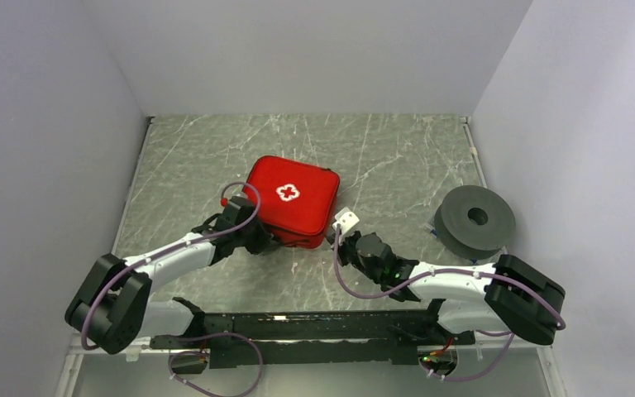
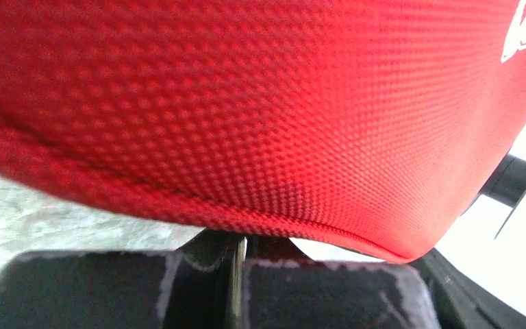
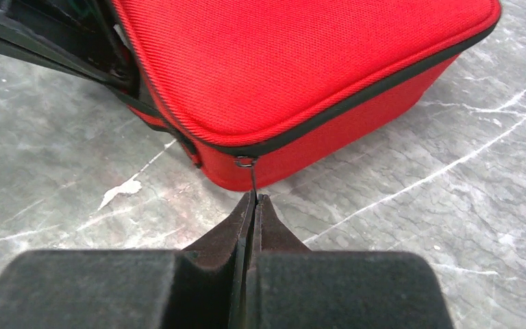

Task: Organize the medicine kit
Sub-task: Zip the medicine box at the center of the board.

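Observation:
The red medicine kit (image 1: 293, 198) lies closed in the middle of the table, its white cross facing up. My left gripper (image 1: 266, 240) is against the kit's near left side. In the left wrist view the red fabric (image 2: 260, 103) fills the frame, and the left gripper (image 2: 246, 240) is shut, with its tips hidden under the kit's edge. My right gripper (image 1: 336, 238) is at the near right corner. The right wrist view shows the kit (image 3: 301, 62) with its black zip line, and my right gripper (image 3: 255, 199) shut on the thin metal zipper pull (image 3: 252, 179).
A grey round disc (image 1: 475, 219) with a centre hole sits at the right, close to the right wall. Grey walls enclose the marble table (image 1: 215, 149) on three sides. Black parts of the left arm (image 3: 41, 34) show beside the kit.

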Robot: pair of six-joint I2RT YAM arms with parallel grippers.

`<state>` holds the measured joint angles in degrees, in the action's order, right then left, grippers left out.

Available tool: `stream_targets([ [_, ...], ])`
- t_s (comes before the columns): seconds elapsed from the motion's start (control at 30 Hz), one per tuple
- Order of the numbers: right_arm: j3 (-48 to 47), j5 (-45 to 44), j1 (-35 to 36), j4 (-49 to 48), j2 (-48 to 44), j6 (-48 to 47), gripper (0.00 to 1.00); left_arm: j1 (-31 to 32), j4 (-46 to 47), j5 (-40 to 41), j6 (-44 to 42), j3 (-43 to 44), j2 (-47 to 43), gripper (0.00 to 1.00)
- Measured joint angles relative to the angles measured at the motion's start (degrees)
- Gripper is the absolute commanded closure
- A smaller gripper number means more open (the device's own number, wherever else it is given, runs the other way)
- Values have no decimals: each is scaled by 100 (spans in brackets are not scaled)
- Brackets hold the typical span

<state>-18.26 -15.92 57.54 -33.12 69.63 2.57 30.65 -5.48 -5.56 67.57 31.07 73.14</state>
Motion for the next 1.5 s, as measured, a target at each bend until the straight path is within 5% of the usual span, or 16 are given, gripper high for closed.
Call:
stream_targets([
  [0.57, -479, -223, -614, 944, 46, -286, 100, -321, -1038, -485, -1458, -195, -791, 100],
  [0.73, -487, 450, -614, 844, 31, -284, 66, -354, -990, -581, -1499, -216, -765, 100],
  [0.93, 4, 1038, -614, 763, -442, -94, 49, -391, -901, -678, -1563, -234, -675, 100],
  [1.3, 748, 2212, -601, 350, -955, 42, 45, -444, -855, -782, -1609, -229, -586, 100],
  [1.5, 695, 2577, -551, -63, -505, -68, 44, -481, -837, -846, -1652, -229, -575, 100],
])
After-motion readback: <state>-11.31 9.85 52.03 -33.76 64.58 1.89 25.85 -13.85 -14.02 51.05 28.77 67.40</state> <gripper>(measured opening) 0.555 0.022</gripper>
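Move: The zipper pull, at the medicine box's near right corner, is already between the right fingertips, about 1 cm ahead of and 1 cm left of the hand point. From there the box's middle is some 9 cm ahead, 9 cm left and 3 cm lower; the handle's middle is roughly 9 cm left, level in reach and 3 cm lower. The left fingers are already shut on the handle, whose middle is about 3 cm to their right, with the box's middle some 10 cm ahead and 3 cm right. The pull is around 11 cm right, 1 cm ahead and 3 cm above that hand. The medicine box is dragged by its handle as the shut left hand goes back and left about 4 cm, then stays, turning slightly clockwise. The right hand, still shut, swings right, forward and a little down, then back left and up; its fingers open about halfway and let go of the zipper pull while it draws back some 8 cm, sinking slightly and turning counter-clockwise. ##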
